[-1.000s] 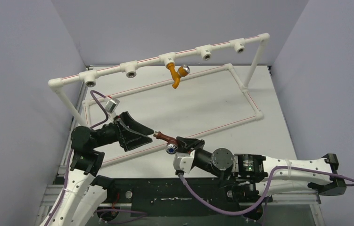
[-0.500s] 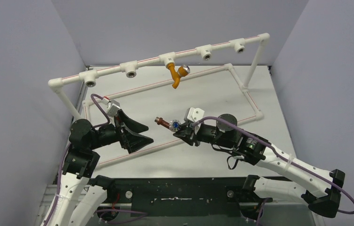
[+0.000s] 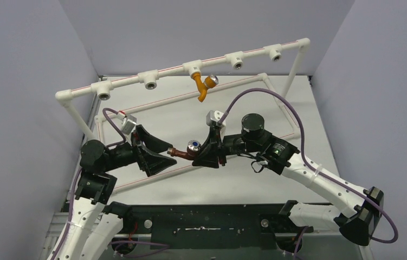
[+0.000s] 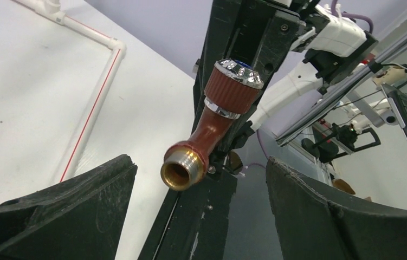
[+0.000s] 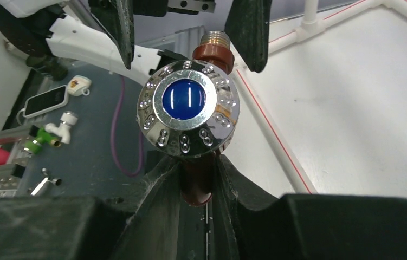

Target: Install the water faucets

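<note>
The dark red-brown water faucet [image 3: 182, 152] hangs above the table with my right gripper [image 3: 205, 155] shut on its spout. In the right wrist view its silver knob [image 5: 185, 108] with a blue cap faces the camera, above the right gripper [image 5: 198, 184]. Its brass threaded end [image 4: 182, 172] points at my left gripper [image 4: 200, 169], which is open, fingers either side of that end without touching it. In the top view the left gripper [image 3: 166, 153] sits just left of the faucet. The orange-yellow faucet [image 3: 202, 86] hangs from the middle socket of the white pipe rail [image 3: 168, 75].
The rail carries several open T sockets, e.g. one [image 3: 149, 82] left of the orange faucet, on posts over a white pipe frame [image 3: 285, 111] lying on the table. Purple-grey walls close in three sides. A green-and-white tap [image 5: 49, 138] lies below, off the table.
My right arm has risen and swung left with the red-brown faucet, turning its knob upward and bringing the threaded end to the open left fingers. The left gripper has barely shifted.
</note>
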Robot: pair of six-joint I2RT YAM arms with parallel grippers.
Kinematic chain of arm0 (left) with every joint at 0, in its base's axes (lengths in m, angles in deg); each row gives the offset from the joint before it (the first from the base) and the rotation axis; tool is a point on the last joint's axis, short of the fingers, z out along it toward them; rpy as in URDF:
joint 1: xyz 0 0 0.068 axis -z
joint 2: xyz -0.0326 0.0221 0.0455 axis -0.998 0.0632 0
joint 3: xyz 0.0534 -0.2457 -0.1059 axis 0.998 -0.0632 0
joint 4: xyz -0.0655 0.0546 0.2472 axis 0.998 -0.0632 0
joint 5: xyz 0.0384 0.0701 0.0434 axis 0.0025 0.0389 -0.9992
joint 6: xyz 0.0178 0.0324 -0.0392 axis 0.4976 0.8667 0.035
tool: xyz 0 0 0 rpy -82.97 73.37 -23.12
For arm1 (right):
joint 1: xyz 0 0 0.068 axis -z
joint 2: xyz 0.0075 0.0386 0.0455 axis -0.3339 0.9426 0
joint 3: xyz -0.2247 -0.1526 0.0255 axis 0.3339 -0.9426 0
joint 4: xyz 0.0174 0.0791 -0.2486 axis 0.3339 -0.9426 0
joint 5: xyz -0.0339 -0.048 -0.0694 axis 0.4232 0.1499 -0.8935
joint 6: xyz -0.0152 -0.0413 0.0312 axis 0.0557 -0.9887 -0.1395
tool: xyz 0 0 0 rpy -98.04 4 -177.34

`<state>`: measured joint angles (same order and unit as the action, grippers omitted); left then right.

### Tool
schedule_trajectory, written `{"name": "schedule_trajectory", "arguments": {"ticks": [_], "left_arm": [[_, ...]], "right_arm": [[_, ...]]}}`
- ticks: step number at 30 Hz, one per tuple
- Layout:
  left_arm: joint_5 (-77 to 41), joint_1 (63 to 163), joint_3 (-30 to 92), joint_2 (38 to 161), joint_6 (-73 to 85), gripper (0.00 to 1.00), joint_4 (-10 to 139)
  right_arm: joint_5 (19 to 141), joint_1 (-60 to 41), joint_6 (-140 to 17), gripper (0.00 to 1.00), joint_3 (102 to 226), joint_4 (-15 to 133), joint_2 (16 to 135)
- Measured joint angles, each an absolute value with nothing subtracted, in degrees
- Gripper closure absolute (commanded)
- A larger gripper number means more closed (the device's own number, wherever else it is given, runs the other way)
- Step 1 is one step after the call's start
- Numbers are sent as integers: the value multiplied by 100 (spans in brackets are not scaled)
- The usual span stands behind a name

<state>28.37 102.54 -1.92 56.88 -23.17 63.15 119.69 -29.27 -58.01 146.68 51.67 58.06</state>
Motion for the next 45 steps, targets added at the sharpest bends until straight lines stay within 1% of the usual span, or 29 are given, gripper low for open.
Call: {"name": "schedule_trajectory", "arguments": {"ticks": [6, 12, 19, 21, 22, 25, 27, 28, 31, 32, 34, 36, 37, 38, 39, 40, 42, 45], "left_arm": [[3044, 10278, -376, 5734, -2732, 17, 6982], [3147, 10324, -376, 5784, -2813, 27, 7190], [3138, 10361, -376, 5784, -2614, 39, 7047], [3129, 10361, -376, 5784, -2573, 49, 7034], [3127, 10361, -376, 5784, -2555, 56, 7026], [3125, 10366, -374, 5782, -2511, 73, 6986], [3147, 10374, -374, 5780, -2511, 94, 6982], [3140, 10390, -369, 5771, -2505, 100, 6978], [3143, 10392, -365, 5771, -2522, 100, 6960], [3143, 10392, -365, 5771, -2529, 100, 6960], [3145, 10392, -365, 5764, -2540, 100, 6962], [3143, 10392, -365, 5755, -2553, 100, 6962], [3136, 10392, -365, 5749, -2568, 100, 6962], [3116, 10392, -365, 5742, -2584, 100, 6967], [3103, 10392, -371, 5738, -2603, 100, 6975], [3101, 10392, -385, 5731, -2643, 100, 6995], [3099, 10392, -428, 5714, -2741, 100, 7061], [3079, 10392, -520, 5696, -2929, 100, 7231]], "right_arm": [[12574, -2922, -5263, 100, 14838, 5551, 6145], [12832, -2922, -4854, 100, 14965, 5897, 6431], [12988, -2922, -4601, 100, 15050, 5975, 6647], [13016, -2922, -4537, 100, 15052, 5975, 6652], [13042, -2922, -4520, 100, 15063, 5975, 6652], [13082, -2922, -4478, 100, 15116, 5982, 6667], [13079, -2922, -4474, 100, 15127, 5978, 6669], [13103, -2920, -4476, 100, 15127, 5978, 6674], [13092, -2920, -4494, 100, 15127, 5967, 6674], [13090, -2920, -4503, 96, 15127, 5964, 6674], [13090, -2920, -4513, 85, 15127, 5967, 6674], [13068, -2920, -4513, 70, 15127, 5975, 6674], [13053, -2922, -4507, 64, 15116, 6002, 6669], [13014, -2922, -4481, 57, 15074, 6078, 6650], [12935, -2922, -4452, 45, 14998, 6181, 6613], [12856, -2922, -4406, 40, 14895, 6297, 6556], [12664, -2922, -4310, 31, 14648, 6539, 6414], [12386, -2922, -4151, 27, 14237, 7011, 6140]]}}
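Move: The brown faucet, its spout end already pinched in the right hand, has its middle about 6 cm to the right of the open left hand at about the same height, brass thread facing that hand. Seen from the right hand, the left fingers wait some 9 cm to the left and 1 cm ahead. From the left hand, the orange faucet sits about 19 cm ahead and 11 cm right, and the free outlet about 20 cm ahead and 4 cm left, both roughly level with it. The brown faucet is fed thread first between the left fingers: the right hand goes about 2 cm left, rising nearly as much and easing back a little, while its wrist turns some 15 degrees. The left hand, shifting back only about a centimetre, closes on the faucet's neck just behind the thread; then the right fingers open wide around the spout end and the hand starts to ease back to the right. ##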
